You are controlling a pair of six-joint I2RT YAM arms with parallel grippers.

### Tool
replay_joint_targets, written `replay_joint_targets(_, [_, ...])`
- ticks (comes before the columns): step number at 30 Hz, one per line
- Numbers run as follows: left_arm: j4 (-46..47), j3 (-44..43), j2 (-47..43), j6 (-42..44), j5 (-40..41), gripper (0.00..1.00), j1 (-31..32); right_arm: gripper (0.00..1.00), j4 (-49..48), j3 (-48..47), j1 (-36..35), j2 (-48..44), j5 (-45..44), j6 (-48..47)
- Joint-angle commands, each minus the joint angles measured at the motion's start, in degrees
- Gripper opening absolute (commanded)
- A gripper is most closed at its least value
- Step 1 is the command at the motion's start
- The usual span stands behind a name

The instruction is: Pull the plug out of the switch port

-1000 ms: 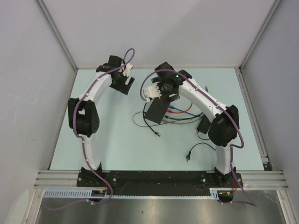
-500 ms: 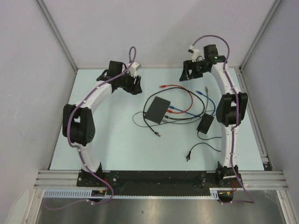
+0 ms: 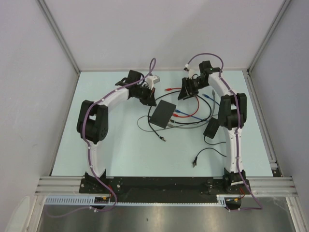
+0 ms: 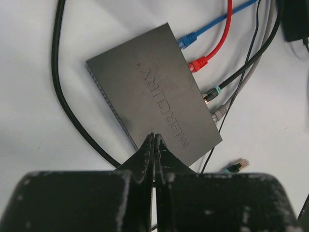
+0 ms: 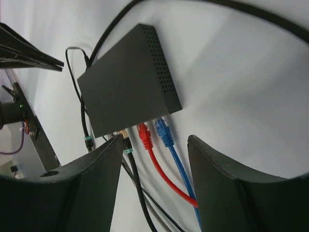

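The switch is a flat black box lying mid-table. In the left wrist view the switch has a blue plug, a red plug, a teal-banded black plug and a grey plug along one edge. My left gripper is shut and empty, its tips over the switch's left edge. My right gripper hangs open on the port side. Its jaws frame the red plug and blue plug without touching them.
A black adapter brick on a thin lead lies to the right of the switch. Loose cable ends lie around: a red one, a blue one, and black ones. Grey walls enclose the table.
My left arm swung right to the switch and its jaws shut. My right arm moved from above the switch towards the far edge, then came down beside the ports with its jaws narrowing.
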State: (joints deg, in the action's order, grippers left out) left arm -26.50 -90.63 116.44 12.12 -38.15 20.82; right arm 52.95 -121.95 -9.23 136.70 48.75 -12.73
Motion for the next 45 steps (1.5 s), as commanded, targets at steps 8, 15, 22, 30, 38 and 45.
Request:
replay_joint_targets(8, [-2.24,-0.60,2.38,5.28,3.69,0.00,2.03,0.53,1.47,13.13,-1.84,-1.26,3.72,-8.19])
replay_joint_targets(15, [-0.39,1.25,2.91,5.72,7.04,0.00,1.94,0.51,-0.65,12.18,-2.98,1.19,3.81,-5.55])
replay_joint_targets(22, [-3.64,-2.79,6.51,7.22,6.77,0.00,2.03,0.50,-1.70,10.77,-2.37,2.51,2.93,-3.27])
replay_joint_targets(30, [-4.08,-2.62,6.78,7.13,7.92,0.00,2.74,0.41,-0.74,8.66,-3.16,5.23,3.54,-2.83])
replay_joint_targets(38, [-4.35,-3.15,6.96,7.22,8.88,0.00,2.82,0.19,-1.27,7.87,-3.33,6.20,4.42,-2.65])
replay_joint_targets(45, [-4.44,-3.50,7.22,7.74,9.32,0.00,3.52,0.07,-0.48,6.47,-4.74,7.35,4.42,-3.61])
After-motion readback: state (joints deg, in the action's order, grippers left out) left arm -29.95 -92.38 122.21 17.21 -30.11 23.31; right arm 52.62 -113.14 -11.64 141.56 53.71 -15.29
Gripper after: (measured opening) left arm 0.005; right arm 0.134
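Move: The switch's middle lies under the left hand's shut fingers, about 7 cm down, 4 cm to the right and 2 cm back; the blue plug on its port side is 11 cm right of that hand, 1 cm back. From the open right hand the blue plug is roughly 5 cm back, 3 cm left and 7 cm down. At that height, the red plug is 7 cm back and 4 left, the switch's middle 7 back and 10 left. The switch's top, near its left long edge, is met by the left hand's shut fingertips, which sink about 5 cm, tilt some 10 degrees steeper and then hold there. Onto the blue plug comes the half-open right hand, some 7 cm down and 6 back, then edging 2 cm left towards the port as its fingers close and pinch the plug's cable-side boot. ##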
